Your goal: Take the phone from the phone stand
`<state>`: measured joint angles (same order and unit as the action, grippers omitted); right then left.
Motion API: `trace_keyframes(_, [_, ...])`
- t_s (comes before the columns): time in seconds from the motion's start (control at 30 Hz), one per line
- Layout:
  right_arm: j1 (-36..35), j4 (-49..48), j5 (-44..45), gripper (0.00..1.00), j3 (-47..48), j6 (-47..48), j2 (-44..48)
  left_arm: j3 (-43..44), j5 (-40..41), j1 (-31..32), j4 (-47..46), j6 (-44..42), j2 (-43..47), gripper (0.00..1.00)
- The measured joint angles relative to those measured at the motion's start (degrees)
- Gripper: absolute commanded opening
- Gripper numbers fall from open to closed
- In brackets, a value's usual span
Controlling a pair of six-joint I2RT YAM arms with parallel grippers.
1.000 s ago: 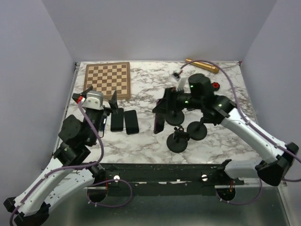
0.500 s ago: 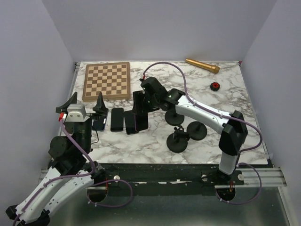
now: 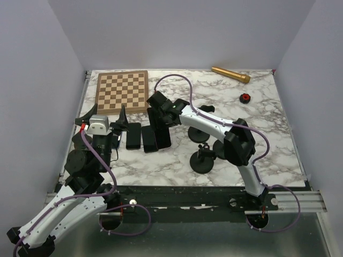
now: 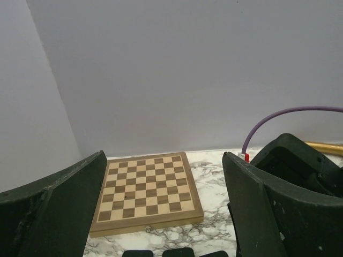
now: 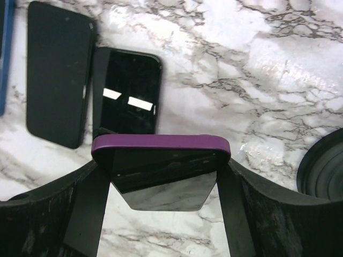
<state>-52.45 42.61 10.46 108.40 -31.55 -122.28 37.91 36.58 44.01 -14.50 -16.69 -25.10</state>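
My right gripper (image 5: 161,174) is shut on a phone (image 5: 159,168) with a purple case, gripping its two long sides. In the top view this phone (image 3: 163,134) hangs low over the table, just right of a row of phones, and my right gripper (image 3: 158,113) is above it. The black phone stands (image 3: 202,161) with round bases sit to its right, apart from it. My left gripper (image 3: 103,119) is open at the left with nothing between its fingers (image 4: 64,209).
Two black phones (image 3: 133,136) (image 3: 148,140) and a blue one (image 3: 113,141) lie flat in a row. A chessboard (image 3: 122,91) lies at the back left. A gold cylinder (image 3: 230,74) and a small red thing (image 3: 245,97) sit at the back right.
My right arm has swung left from the phone stands, carrying the purple phone to the row of flat phones. My left gripper has shifted slightly left and stays open.
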Motion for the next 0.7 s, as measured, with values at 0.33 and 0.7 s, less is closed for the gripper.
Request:
trace_keyframes(0.33, [0.00, 4.33, 5.27, 0.10, 3.39, -1.07, -5.31, -0.57, 0.00, 0.11, -0.81, -0.04, -0.15, 0.96])
trace_keyframes(0.7, [0.00, 3.80, 6.16, 0.21, 0.63, -3.54, -7.06, -0.94, 0.04, 0.11, -1.64, -0.83, -0.63, 0.95])
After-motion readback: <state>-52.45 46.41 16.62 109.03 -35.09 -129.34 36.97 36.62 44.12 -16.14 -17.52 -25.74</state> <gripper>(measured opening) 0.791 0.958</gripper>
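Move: The right hand already holds the phone, lower end down. The free spot for it lies some 12 cm below, about 3 cm back and 2 cm right. The nearest laid phone is roughly 8 cm left, level with the hand, the second phone another 8 cm left. The back stand's base is about 18 cm right and 1 cm ahead. For the idle left hand the spot is about 23 cm right, 8 cm ahead, 40 cm below. Still pinching the phone by its long sides near the upper end, the right hand lowers it about 6 cm towards the bare marble beside the row, bringing its lower end down to the table. It eases some 2.5 cm to the right, away from the nearest laid phone, and tips about 10 degrees so the fingers point more nearly straight down; the grip stays shut on the phone. ##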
